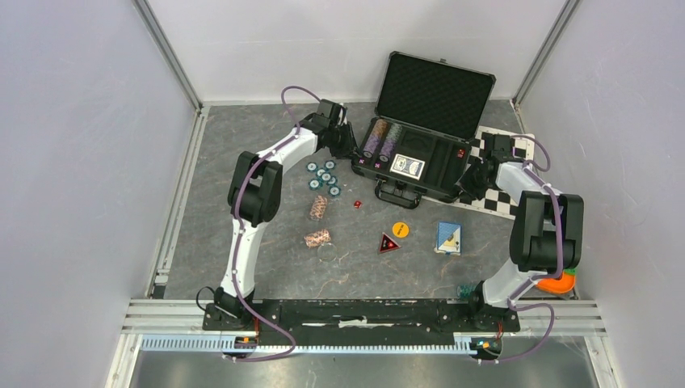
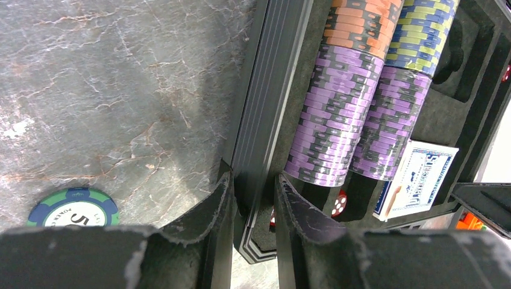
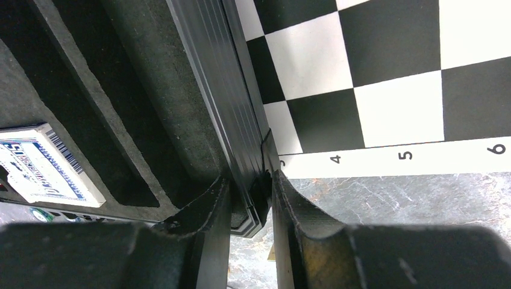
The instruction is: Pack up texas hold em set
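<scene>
The black case (image 1: 443, 173) of the hold em set lies open at the back, lid up. Purple chips (image 2: 337, 120), a blue card deck (image 2: 416, 177) and a red die (image 2: 339, 203) sit in its foam. My left gripper (image 1: 353, 153) is shut on the case's left wall (image 2: 265, 120), one finger outside and one inside. My right gripper (image 1: 468, 179) is shut on the right wall (image 3: 223, 90) near the front corner. Loose on the table are teal chips (image 1: 323, 176), brown-white chips (image 1: 319, 206), a red die (image 1: 356, 204), the yellow button (image 1: 400, 229) and a blue deck (image 1: 448, 237).
The checkered mat (image 1: 505, 174) lies under the case's right end. A red triangular piece (image 1: 388, 242) sits beside the yellow button. An orange toy (image 1: 557, 281) rests by the right arm's base. One teal chip (image 2: 72, 208) lies just left of my left fingers.
</scene>
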Robot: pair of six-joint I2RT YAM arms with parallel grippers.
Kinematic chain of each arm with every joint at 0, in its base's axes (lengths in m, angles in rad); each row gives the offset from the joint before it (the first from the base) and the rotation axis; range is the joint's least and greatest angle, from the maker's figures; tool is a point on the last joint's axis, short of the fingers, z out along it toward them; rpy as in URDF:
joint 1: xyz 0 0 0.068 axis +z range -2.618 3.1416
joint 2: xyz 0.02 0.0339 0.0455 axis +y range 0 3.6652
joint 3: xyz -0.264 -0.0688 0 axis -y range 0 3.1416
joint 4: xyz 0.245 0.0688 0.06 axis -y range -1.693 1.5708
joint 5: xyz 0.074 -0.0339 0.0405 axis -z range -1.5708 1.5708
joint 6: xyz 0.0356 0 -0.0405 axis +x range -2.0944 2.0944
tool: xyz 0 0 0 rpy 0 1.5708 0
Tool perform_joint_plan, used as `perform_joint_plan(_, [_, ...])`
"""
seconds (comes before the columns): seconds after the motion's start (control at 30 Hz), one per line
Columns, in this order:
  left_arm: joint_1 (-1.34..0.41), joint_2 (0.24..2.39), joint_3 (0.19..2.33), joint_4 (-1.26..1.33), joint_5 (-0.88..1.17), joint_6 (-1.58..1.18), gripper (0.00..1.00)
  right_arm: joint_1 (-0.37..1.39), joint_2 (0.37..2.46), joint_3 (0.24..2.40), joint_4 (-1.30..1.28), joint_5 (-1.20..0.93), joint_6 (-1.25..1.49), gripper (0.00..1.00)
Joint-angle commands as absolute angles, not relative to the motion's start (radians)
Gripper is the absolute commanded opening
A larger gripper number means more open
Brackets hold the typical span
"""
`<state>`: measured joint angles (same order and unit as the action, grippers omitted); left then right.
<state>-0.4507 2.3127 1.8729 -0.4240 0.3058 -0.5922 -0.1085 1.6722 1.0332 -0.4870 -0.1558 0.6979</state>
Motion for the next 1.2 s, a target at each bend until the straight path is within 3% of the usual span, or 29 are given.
perform_joint_plan(0.0, [-0.521,2.331,1.874,-0.406,0.467,-0.607,0.08,-0.062,1.664,0.995,-0.296,-0.313,0.762,0.00])
perform_joint_plan(0.37, [-0.508,2.203,1.702,-0.449,0.450,-0.499,0.08,0.045,1.427,0.746,-0.339,-0.349,0.798,0.00])
perform_joint_plan(0.7, [-0.516,2.195,1.686,-0.410,0.475,-0.530,0.08,0.056,1.401,0.761,-0.376,-0.311,0.749,0.02])
perform_joint_plan(0.73, [-0.522,2.198,1.690,-0.405,0.468,-0.534,0.09,0.054,1.410,0.784,-0.386,-0.314,0.734,0.10])
perform_joint_plan(0.77, [-0.526,2.202,1.695,-0.403,0.465,-0.542,0.12,0.055,1.418,0.820,-0.408,-0.310,0.709,0.31])
perform_joint_plan(0.8, [-0.528,2.203,1.696,-0.393,0.472,-0.554,0.20,0.055,1.423,0.858,-0.445,-0.293,0.683,0.46])
perform_joint_plan(0.83, [-0.527,2.197,1.693,-0.382,0.477,-0.565,0.28,0.054,1.419,0.890,-0.477,-0.269,0.648,0.54])
perform_joint_plan(0.97, [-0.526,2.130,1.680,-0.379,0.434,-0.548,0.53,0.056,1.364,0.975,-0.610,-0.167,0.524,0.71])
perform_joint_plan(1.17, [-0.511,1.978,1.685,-0.564,0.321,-0.458,0.69,0.059,1.232,0.923,-0.710,-0.050,0.457,0.93])
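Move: Pinched between both hands, the open case has its tray middle about 17 cm right of the left hand and level ahead; from the right hand it is some 10 cm ahead and 13 cm left. From the left hand, the blue-green chips lie roughly 6 cm back and 9 cm left, the loose die 14 cm straight back. From the right hand, the blue card box is about 14 cm back and 3 cm left, the yellow disc 11 cm back and 17 cm left. Dragging the open case by its side walls, the right hand pulls it about 5.5 cm back and 4 cm left towards the blue card box, while the left, still pinching, shifts only some 2 cm left and back. Then both open: the right lifts clear about 6 cm, turning counter-clockwise, and the left backs off, rising slightly. ##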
